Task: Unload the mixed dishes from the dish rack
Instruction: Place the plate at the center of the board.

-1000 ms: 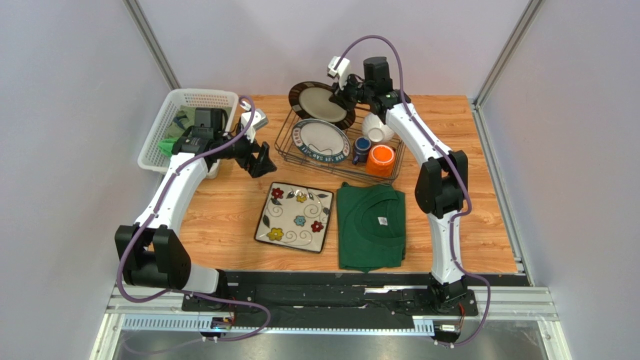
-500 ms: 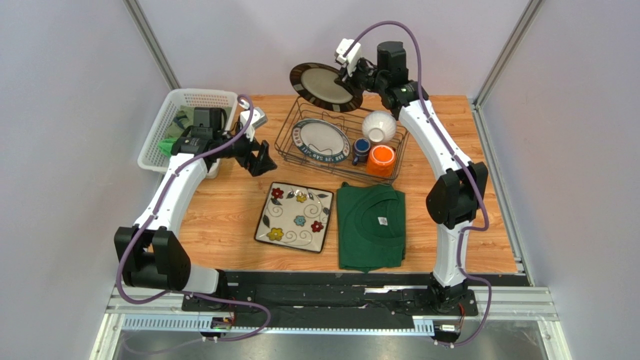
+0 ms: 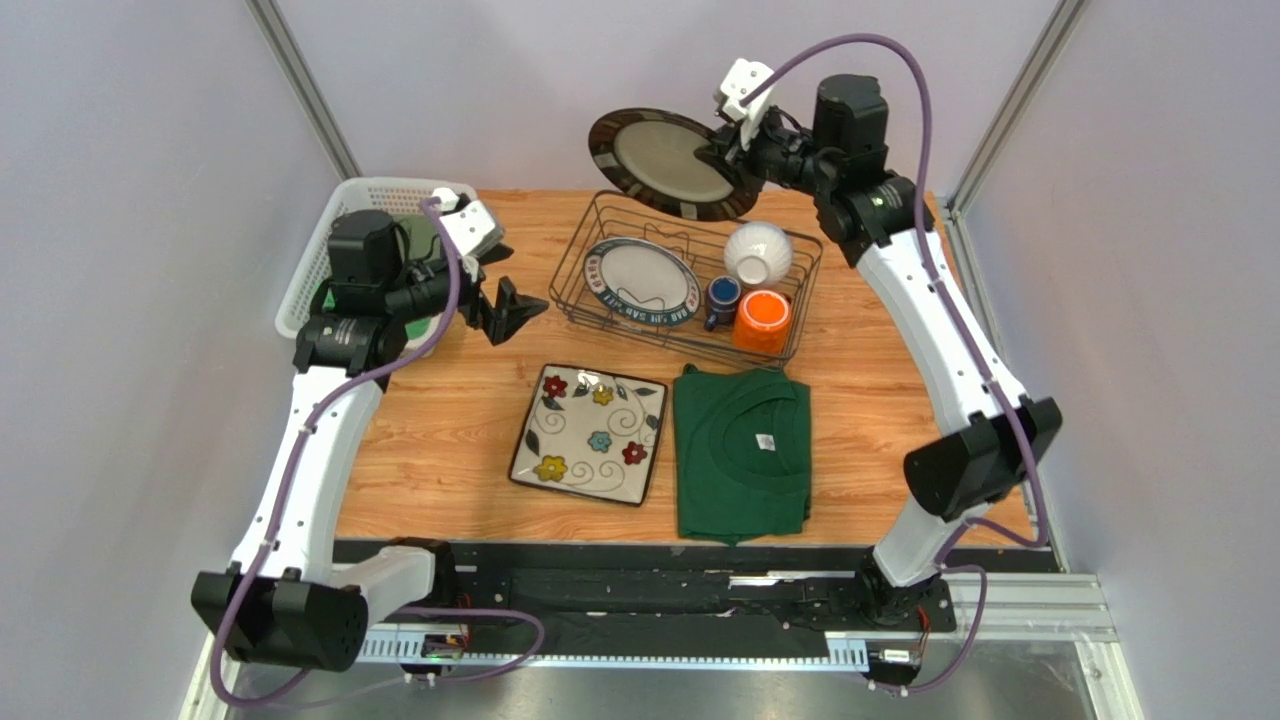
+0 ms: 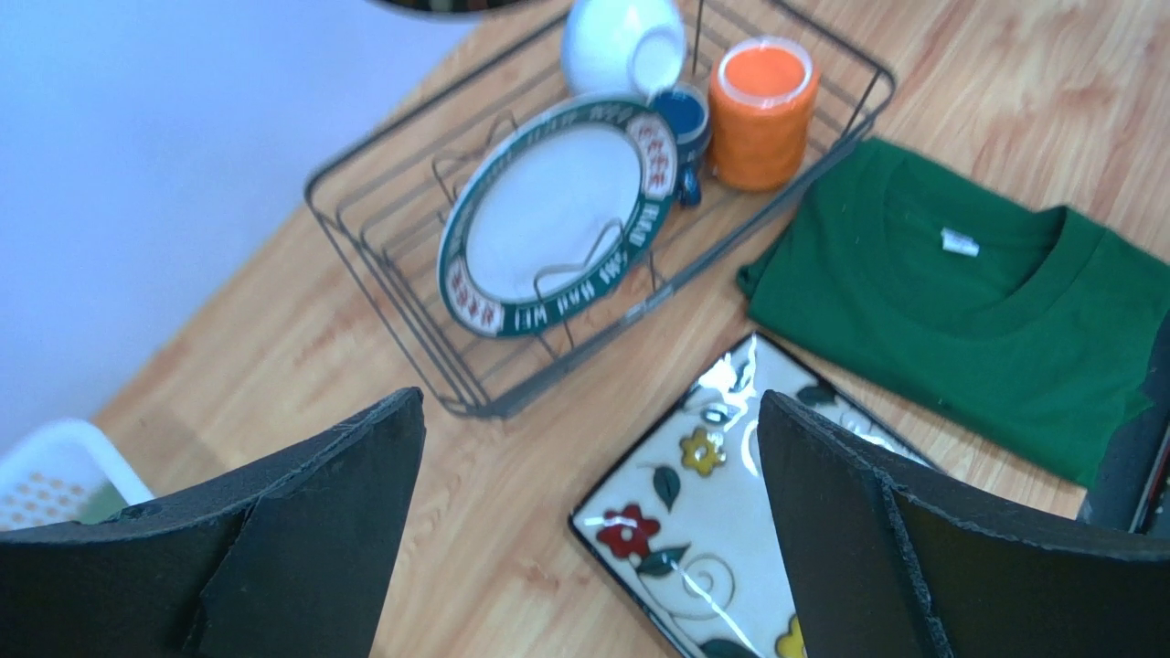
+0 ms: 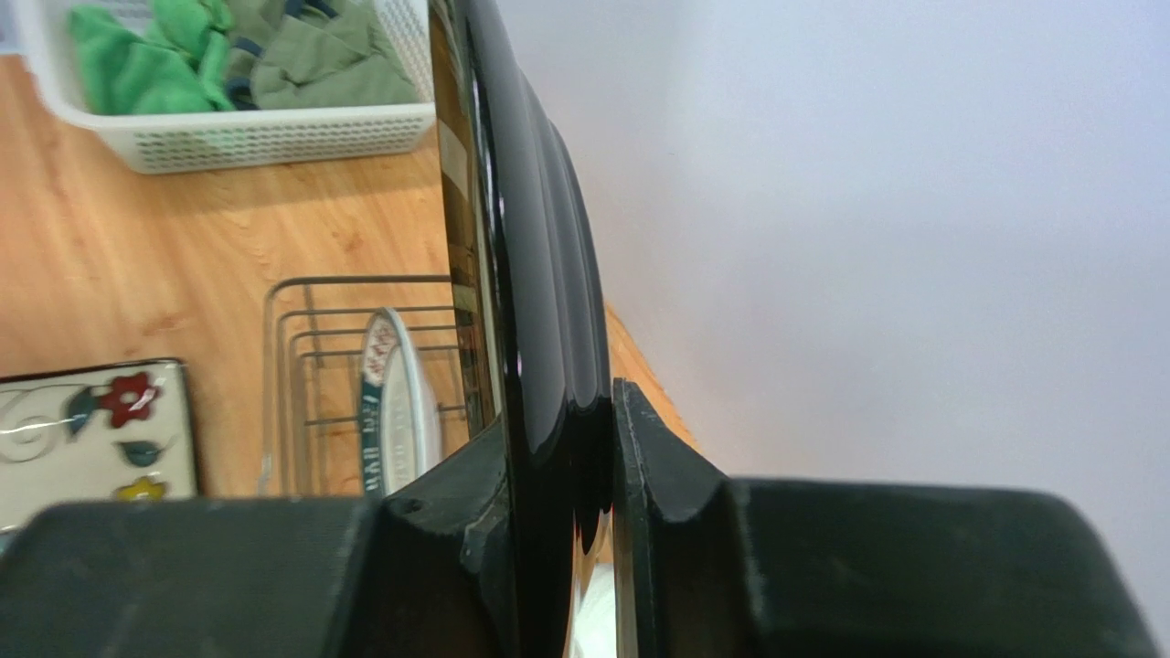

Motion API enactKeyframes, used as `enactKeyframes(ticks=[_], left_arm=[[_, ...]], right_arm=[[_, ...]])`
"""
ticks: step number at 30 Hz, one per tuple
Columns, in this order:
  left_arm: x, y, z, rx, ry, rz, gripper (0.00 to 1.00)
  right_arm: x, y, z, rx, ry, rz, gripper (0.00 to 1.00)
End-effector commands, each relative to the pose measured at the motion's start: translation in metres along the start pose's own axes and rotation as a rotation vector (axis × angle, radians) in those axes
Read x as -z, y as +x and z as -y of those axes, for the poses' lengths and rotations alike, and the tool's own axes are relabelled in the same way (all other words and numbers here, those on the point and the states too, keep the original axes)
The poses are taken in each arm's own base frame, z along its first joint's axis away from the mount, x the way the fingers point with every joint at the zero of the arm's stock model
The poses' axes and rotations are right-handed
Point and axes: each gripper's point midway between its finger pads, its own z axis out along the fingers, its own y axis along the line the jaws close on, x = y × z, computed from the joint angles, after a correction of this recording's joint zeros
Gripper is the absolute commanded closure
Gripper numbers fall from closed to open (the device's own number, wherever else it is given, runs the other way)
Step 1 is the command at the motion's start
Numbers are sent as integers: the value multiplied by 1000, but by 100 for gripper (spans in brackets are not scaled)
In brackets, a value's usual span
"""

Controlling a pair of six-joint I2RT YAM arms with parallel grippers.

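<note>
My right gripper is shut on the rim of a round dark-rimmed plate, held in the air above the back of the dish rack; the right wrist view shows the plate edge-on between the pads. In the rack lean a second round plate with a green rim, a white bowl, a dark blue mug and an orange mug. The square flower-patterned plate lies flat on the table. My left gripper hangs open and empty left of the rack.
A white perforated basket with green cloths stands at the back left, behind the left arm. A folded green T-shirt lies right of the square plate. Grey walls close in the back and both sides.
The right arm has lifted the dark-rimmed plate up out of the rack and swung it toward the back right. The left arm has drawn back and risen, its gripper still open.
</note>
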Motion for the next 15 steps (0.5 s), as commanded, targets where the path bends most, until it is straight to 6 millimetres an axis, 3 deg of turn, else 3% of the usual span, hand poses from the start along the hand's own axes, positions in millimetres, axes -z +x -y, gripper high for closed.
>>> enactKeyframes(ticks=[1, 5, 7, 10, 15], left_arm=[[14, -54, 19, -86, 60, 174, 1], [21, -74, 36, -84, 120, 240, 1], [22, -78, 39, -90, 127, 255, 1], [24, -84, 45, -97, 134, 275, 1], [24, -86, 60, -102, 175, 297, 2]], right_arm=[[56, -83, -17, 30, -2, 209, 100], [74, -82, -51, -41, -73, 223, 100], [87, -90, -67, -45, -95, 245, 100], [94, -82, -91, -82, -140, 230, 100], [101, -77, -114, -131, -193, 230, 100]])
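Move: The right hand already holds the dark-rimmed plate; the board's centre, marked by the square flowered plate, lies about 19 cm back, 17 cm left and 40 cm below it. From the right hand, the rack's middle is about 4 cm ahead, 2 cm left and 37 cm down; the green shirt is 22 cm back, 5 cm right. From the left hand, the square plate lies 5 cm back, 7 cm right and 31 cm down. Right hand draws the gripped plate back about 14 cm towards the square plate; the left rises some 7 cm. ##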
